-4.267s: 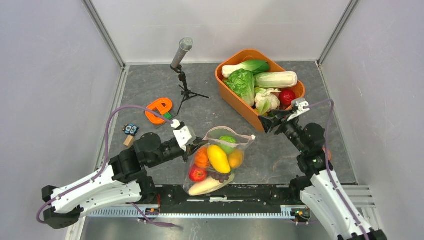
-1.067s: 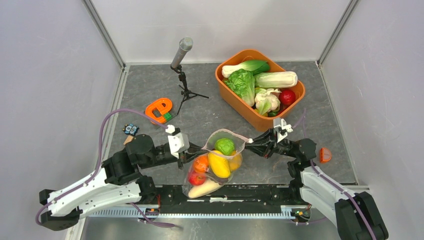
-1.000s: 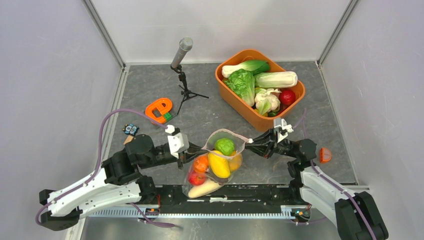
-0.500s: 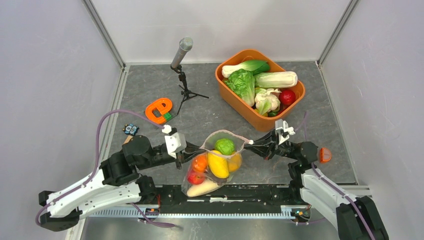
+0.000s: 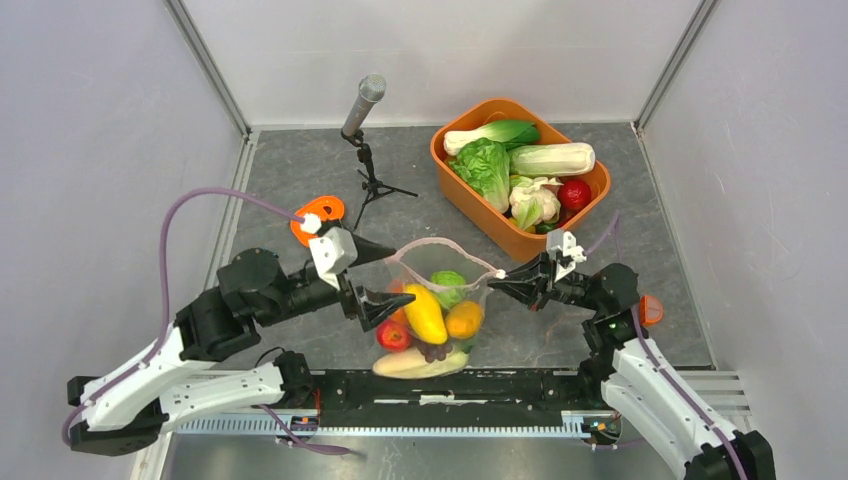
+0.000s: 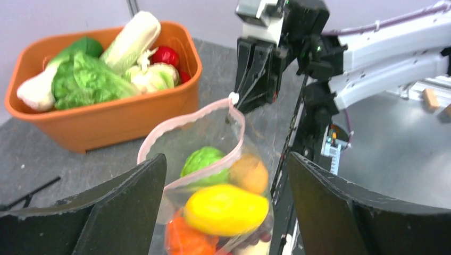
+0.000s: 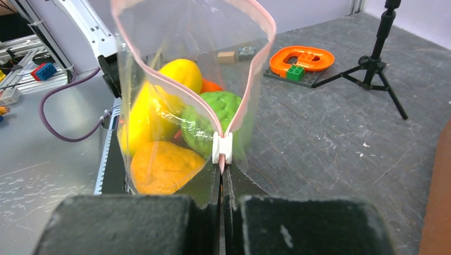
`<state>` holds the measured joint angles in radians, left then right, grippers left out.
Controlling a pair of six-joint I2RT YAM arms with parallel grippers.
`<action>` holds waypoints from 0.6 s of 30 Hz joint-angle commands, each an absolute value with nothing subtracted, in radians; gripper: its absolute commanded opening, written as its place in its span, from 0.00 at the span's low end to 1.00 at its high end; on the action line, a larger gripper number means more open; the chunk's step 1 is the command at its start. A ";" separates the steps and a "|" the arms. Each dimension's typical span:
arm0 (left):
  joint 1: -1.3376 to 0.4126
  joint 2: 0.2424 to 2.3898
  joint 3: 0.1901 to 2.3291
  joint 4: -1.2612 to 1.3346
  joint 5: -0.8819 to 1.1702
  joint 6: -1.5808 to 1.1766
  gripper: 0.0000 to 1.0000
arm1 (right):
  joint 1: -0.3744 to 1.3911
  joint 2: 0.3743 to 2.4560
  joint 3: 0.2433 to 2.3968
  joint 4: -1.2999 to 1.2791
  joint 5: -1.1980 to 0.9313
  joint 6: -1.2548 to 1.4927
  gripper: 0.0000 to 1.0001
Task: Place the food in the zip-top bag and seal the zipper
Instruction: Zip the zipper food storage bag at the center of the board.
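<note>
The clear zip-top bag point(image 5: 432, 300) stands with its mouth open, and its pink zipper point(image 5: 440, 245) forms a loop. Inside lies the food: a yellow piece point(image 5: 424, 312), a green one point(image 5: 450, 284), an orange one point(image 5: 465, 320), a red one point(image 5: 393, 336) and dark grapes point(image 5: 433, 351). My right gripper point(image 5: 497, 284) is shut on the bag's zipper end, just behind the white slider point(image 7: 222, 147). My left gripper point(image 5: 403, 275) is open, its fingers point(image 6: 122, 207) wide apart on either side of the bag's left edge, holding nothing.
An orange tub point(image 5: 462, 196) of vegetables sits at the back right. A microphone on a tripod point(image 5: 364, 108) stands at the back centre, with an orange toy piece point(image 5: 320, 212) to its left. The arms' metal base rail point(image 5: 450, 392) runs just under the bag.
My left gripper has let go of the bag's left edge and opened wide, lifting a little. The right gripper has closed on the zipper end, and the bag mouth has widened.
</note>
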<state>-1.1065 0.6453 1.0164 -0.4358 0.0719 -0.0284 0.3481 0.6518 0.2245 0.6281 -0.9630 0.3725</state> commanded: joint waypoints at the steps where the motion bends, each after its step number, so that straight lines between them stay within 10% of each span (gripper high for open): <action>1: -1.108 0.746 1.174 -0.491 0.115 -0.039 0.90 | 0.354 0.620 0.352 0.471 -0.940 0.264 0.00; 18: -1.108 1.259 1.502 -0.561 0.355 0.205 0.87 | 0.371 0.592 0.534 0.154 -0.949 0.081 0.00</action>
<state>-1.1065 1.2278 1.4158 -0.5819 0.2764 0.1112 0.3637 0.6106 0.4568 0.1886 -0.9585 0.1413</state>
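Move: The white zipper slider, just past my right fingertips on the bag's rim, is what my open left hand goes for: about 17 cm to its right, 4 cm ahead and 12 cm lower. In the bag, counted from my left hand, the green cabbage is about 8 cm right, 3 cm ahead; the yellow mango 4 cm right and the orange fruit 12 cm right, both 3 cm back, all some 20 cm below. From my right hand the slider is 2 cm left, 1 cm ahead, 1 cm up. I swing my wide-open left hand about 11 cm right over the bag's mouth towards the slider, arcing up some 5 cm and then down to a little below where it started, edging forward, while the fingers tip down about 20 degrees and turn clockwise. My right hand keeps its pinch on the zipper's end, lifts it about 3 cm and tips its fingertips slightly down. ##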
